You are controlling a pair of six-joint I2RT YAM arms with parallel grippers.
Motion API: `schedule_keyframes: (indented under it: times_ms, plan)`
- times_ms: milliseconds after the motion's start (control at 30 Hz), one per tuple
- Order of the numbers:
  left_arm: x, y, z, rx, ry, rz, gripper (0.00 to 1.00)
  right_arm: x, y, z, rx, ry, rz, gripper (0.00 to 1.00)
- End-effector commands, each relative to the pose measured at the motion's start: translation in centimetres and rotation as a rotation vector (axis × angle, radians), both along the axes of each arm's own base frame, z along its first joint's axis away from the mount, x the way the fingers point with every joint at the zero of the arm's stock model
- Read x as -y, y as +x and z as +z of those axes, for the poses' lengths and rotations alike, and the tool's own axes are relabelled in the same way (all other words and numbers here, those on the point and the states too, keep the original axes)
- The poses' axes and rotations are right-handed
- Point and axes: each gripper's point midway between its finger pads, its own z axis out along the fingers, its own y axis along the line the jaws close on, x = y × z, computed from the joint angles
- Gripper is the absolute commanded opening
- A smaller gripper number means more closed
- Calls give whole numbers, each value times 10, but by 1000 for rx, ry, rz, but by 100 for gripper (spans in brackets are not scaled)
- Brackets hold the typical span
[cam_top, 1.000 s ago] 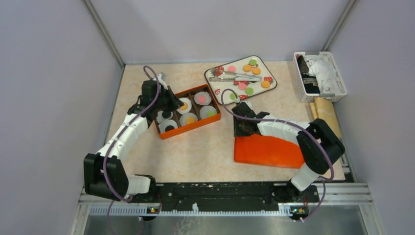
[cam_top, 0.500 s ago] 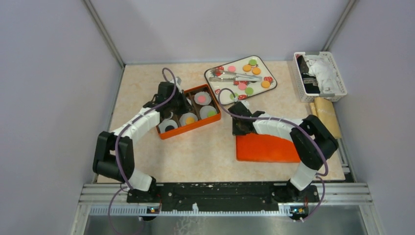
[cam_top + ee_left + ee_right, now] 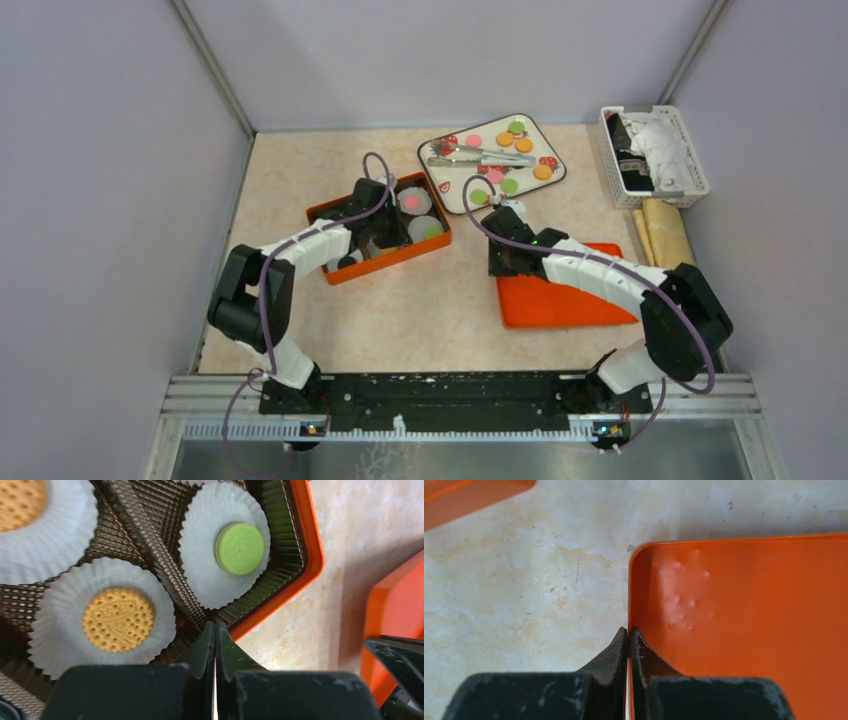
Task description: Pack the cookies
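Cookies (image 3: 508,139) in orange, green and pink lie on the strawberry-print tray (image 3: 556,175). The orange box (image 3: 380,266) holds paper cups; a pink cookie (image 3: 411,200) and a green cookie (image 3: 432,231) show in it. The left wrist view shows the green cookie (image 3: 239,548) and an orange cookie (image 3: 118,619) in their cups. My left gripper (image 3: 392,243) (image 3: 215,629) is shut at the box's near wall (image 3: 307,540), with nothing visibly between its tips. My right gripper (image 3: 500,268) (image 3: 629,632) is shut on the left rim of the orange lid (image 3: 570,305) (image 3: 749,630).
Metal tongs (image 3: 480,156) lie across the tray. A white basket (image 3: 655,155) with cloth stands at the back right, and a tan roll (image 3: 665,230) lies below it. A corner of the box (image 3: 469,492) shows ahead of the right gripper.
My left arm swung right, over the box. The right gripper closed on the lid's rim, and the lid shifted right and turned square to the table.
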Motion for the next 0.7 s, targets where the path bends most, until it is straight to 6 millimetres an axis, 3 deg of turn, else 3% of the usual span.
schedule_keyframes:
  times_ms: [0,300,467,667]
  plan:
    - [10,-1,-14,18,28,-36,0,0,9,41,109,34,-1,0]
    - [34,-26,-27,-22,48,-110,0,2,7,72,167,77,5,0]
    - [51,-54,-15,-12,39,-135,0,5,6,96,213,96,10,0]
    - [76,-72,2,8,10,-193,0,8,2,109,234,112,15,0]
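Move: The cookie box's middle lies about 4 cm ahead and 6 cm left of the left hand and some 3 cm below it; the green cookie is 3 cm ahead, 6 cm right, the nearest orange cookie 2 cm ahead, 4 cm left, both about 4 cm down. The right hand already grips the lid's left edge, the lid's middle 3 cm back and 16 cm right; the box is 10 cm ahead, 27 cm left, about 3 cm below. Left hand travels 9 cm back-right, dragging the cookie box, while the right lifts the gripped lid 7 cm. ##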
